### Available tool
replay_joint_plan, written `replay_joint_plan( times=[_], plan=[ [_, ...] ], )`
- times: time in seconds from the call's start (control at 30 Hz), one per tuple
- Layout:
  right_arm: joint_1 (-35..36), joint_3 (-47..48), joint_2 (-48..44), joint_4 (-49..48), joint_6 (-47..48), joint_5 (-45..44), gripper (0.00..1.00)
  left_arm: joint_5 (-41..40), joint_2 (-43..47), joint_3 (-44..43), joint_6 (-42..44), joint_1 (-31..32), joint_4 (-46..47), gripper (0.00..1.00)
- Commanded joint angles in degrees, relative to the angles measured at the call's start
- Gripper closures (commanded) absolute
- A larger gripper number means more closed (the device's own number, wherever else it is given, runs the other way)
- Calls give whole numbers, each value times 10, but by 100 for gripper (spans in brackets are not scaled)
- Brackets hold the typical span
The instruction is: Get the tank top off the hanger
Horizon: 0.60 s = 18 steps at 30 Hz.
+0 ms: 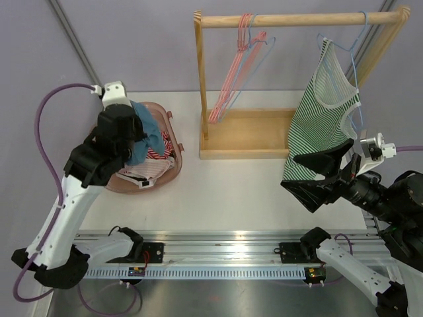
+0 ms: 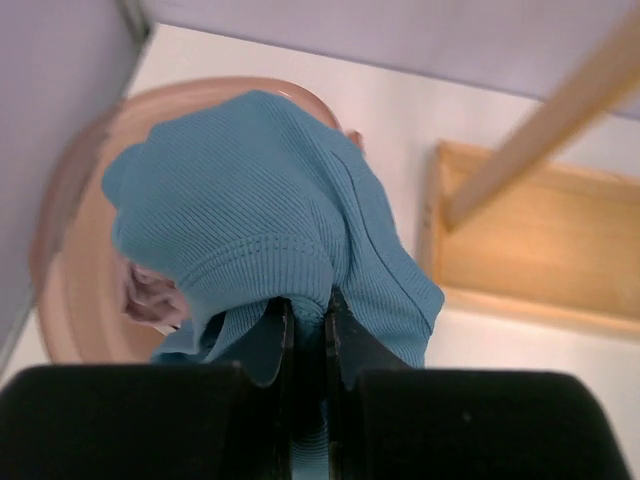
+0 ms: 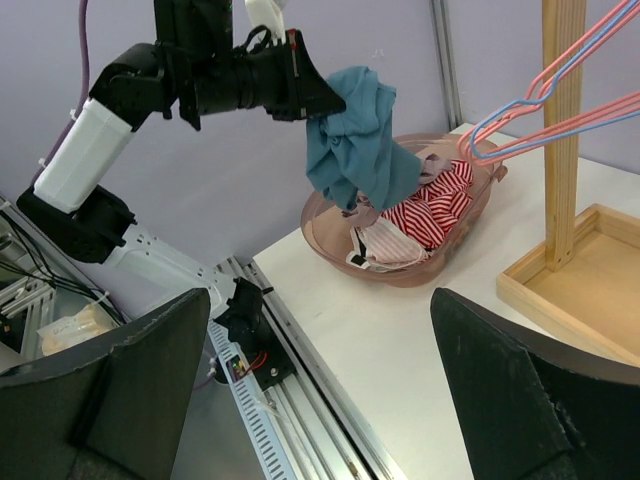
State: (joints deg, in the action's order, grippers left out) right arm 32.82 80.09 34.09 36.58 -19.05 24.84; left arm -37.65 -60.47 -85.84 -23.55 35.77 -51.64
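Note:
A green-and-white striped tank top (image 1: 324, 125) hangs on a light blue hanger (image 1: 353, 63) at the right end of the wooden rack's rod (image 1: 297, 20). My right gripper (image 1: 310, 177) stands open just at the tank top's lower hem, nothing between its fingers (image 3: 110, 400). Neither wrist view shows the tank top. My left gripper (image 1: 132, 135) is shut on a blue knit garment (image 2: 250, 190), held above the pink basket (image 1: 170, 117). The right wrist view also shows that garment (image 3: 355, 140) dangling from the left gripper (image 3: 325, 95).
Red-striped and white clothes (image 3: 420, 215) lie in the basket (image 3: 400, 275). Empty pink and blue hangers (image 1: 238, 66) hang at the rack's left end over its wooden base tray (image 1: 244, 135). A metal rail (image 1: 225, 254) runs along the near table edge.

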Motion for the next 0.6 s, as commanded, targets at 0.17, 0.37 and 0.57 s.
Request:
replay_joint_plan(
  times=[0.17,0.37,0.57],
  plan=[
    [2,9,25,-13,15,-59,0,235,-138,-103,70,-235,18,100],
    [2,40,59,52,13,-165,1,267,-181,-114,70,-290,9,41],
    [3,117,161,164,11,-413,0,295,-129,-80,61,-290,0,1]
  ],
)
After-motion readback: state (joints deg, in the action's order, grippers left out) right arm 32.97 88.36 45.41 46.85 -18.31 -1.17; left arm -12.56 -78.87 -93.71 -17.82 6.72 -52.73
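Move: The blue tank top is already in my left hand; the brown bin it goes to is centred about 11 cm ahead, 8 cm to the left and 32 cm below. Striped clothes in the bin lie 8 cm ahead, 3 cm left, equally low; the rack's left post stands some 16 cm ahead, 18 cm right. From my open right hand, the green striped tank top hangs about 29 cm ahead, 14 cm right, 18 cm lower; the empty hangers are some 30 cm ahead, 12 cm left. I swing my left hand about 9 cm forward and 6 cm left over the bin, dipping roughly 6 cm and tipping the fingers down as I spread them wide and let go of the blue tank top. Meanwhile my right hand, still open and empty, speeds up forward some 9 cm towards the green striped one, drifting right and turning about 25 degrees clockwise. ##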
